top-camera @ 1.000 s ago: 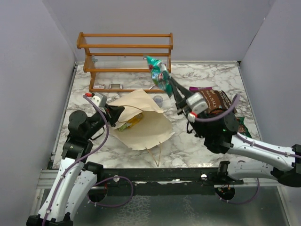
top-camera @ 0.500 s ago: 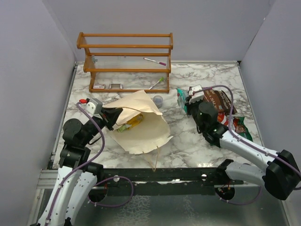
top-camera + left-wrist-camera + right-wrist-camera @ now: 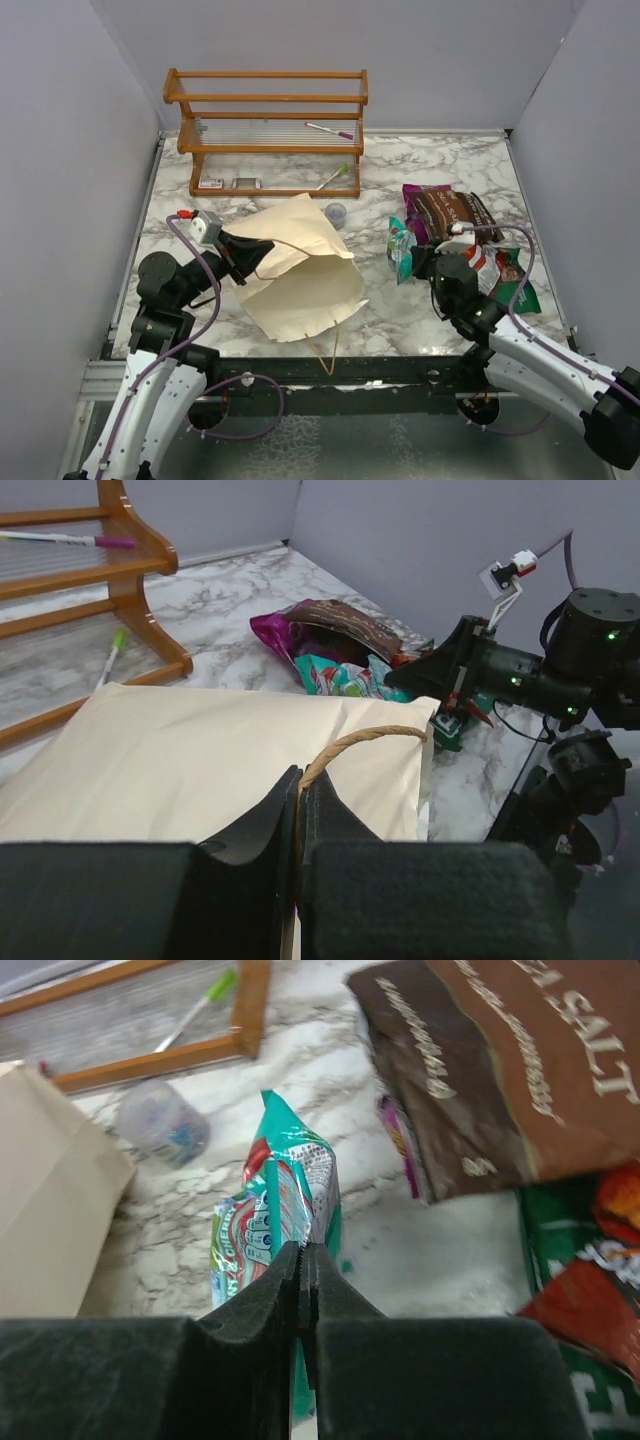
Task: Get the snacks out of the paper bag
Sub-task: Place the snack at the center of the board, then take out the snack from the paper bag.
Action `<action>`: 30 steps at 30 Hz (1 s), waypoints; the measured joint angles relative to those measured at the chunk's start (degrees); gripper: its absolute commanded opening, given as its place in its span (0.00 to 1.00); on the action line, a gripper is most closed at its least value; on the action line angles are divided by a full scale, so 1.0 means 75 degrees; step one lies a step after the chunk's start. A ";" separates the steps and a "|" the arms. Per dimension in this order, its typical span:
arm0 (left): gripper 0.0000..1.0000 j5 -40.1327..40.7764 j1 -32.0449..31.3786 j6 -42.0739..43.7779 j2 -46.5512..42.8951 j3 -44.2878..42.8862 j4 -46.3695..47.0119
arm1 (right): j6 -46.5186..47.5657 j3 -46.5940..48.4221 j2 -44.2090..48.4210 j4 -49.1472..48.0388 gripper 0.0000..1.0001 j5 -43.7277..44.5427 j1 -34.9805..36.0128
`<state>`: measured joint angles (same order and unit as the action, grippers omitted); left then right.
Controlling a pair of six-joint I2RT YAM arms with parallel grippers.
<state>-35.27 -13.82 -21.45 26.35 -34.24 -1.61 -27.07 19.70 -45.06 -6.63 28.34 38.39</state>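
The cream paper bag (image 3: 300,282) lies on the marble table, its mouth toward the front of the table. That gripper is shut on the bag's tan string handle (image 3: 365,739); the bag (image 3: 200,750) fills part of the left wrist view. The bag's inside is hidden. My right gripper (image 3: 420,262) is shut on a teal packet (image 3: 400,250), held low at the table. The right wrist view shows the teal packet (image 3: 275,1210) pinched in my gripper (image 3: 303,1255). A dark brown packet (image 3: 450,212) over a purple one (image 3: 412,190), plus green (image 3: 517,292) and red (image 3: 482,262) packets, lie at the right.
A wooden rack (image 3: 265,130) with markers stands at the back left. A small clear cup (image 3: 336,212) sits between the bag and the teal packet and also shows in the right wrist view (image 3: 163,1120). Grey walls enclose the table.
My right gripper brought the teal packet down from high near the rack to the table beside the brown packet. My left gripper shifted the bag; the yellow packet in its mouth no longer shows.
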 measured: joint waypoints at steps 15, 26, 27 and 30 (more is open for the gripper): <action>0.00 -0.0370 -0.0003 -0.0536 0.0064 0.0085 -0.0044 | -0.1606 0.0017 0.1716 0.2302 0.94 0.2017 0.0000; 0.00 -0.0303 -0.0347 -0.0545 0.0312 0.0085 -0.0216 | 0.2116 -0.0079 0.2328 -0.1209 0.97 -0.4896 -0.0020; 0.00 -0.0256 -0.0347 -0.0522 0.0291 0.0085 -0.0242 | 0.2203 -0.0076 0.2057 -0.1545 0.96 -0.5587 -0.0020; 0.00 -0.0061 -0.0341 -0.0487 0.0160 0.0085 -0.0376 | 0.2468 0.0017 0.1110 -0.2250 0.96 -0.7554 0.0082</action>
<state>-35.73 -16.38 -25.10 27.55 -33.61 -4.43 -8.56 19.84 -36.73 -23.51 -28.32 39.00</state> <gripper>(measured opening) 0.020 0.966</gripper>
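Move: The right hand still pinches the teal snack, whose middle hangs about 4 cm ahead, 2 cm left and 7 cm below, just over the marble board. From that hand, the brown snack lies some 14 cm ahead, 12 cm right and 9 below; the red snack 3 ahead, 17 right and 10 below; the paper bag's middle 23 left, 3 back and nearly level. The left hand has the teal snack roughly 12 cm ahead, 28 right and 24 below. The right hand swings about 6 cm to its right while dipping some 3 cm and drawing slightly back, its fingers opening to let go of the teal snack; then, opening fully, it sweeps back, left and up towards the paper bag's mouth, ending about 10 cm back, 12 cm left and 10 cm above its start, with the wrist turned some 60 degrees counter-clockwise so that the spread fingers point left at the bag. The left hand keeps its pinch on the bag's handle, sinking about 2 cm and tipping slightly down. ##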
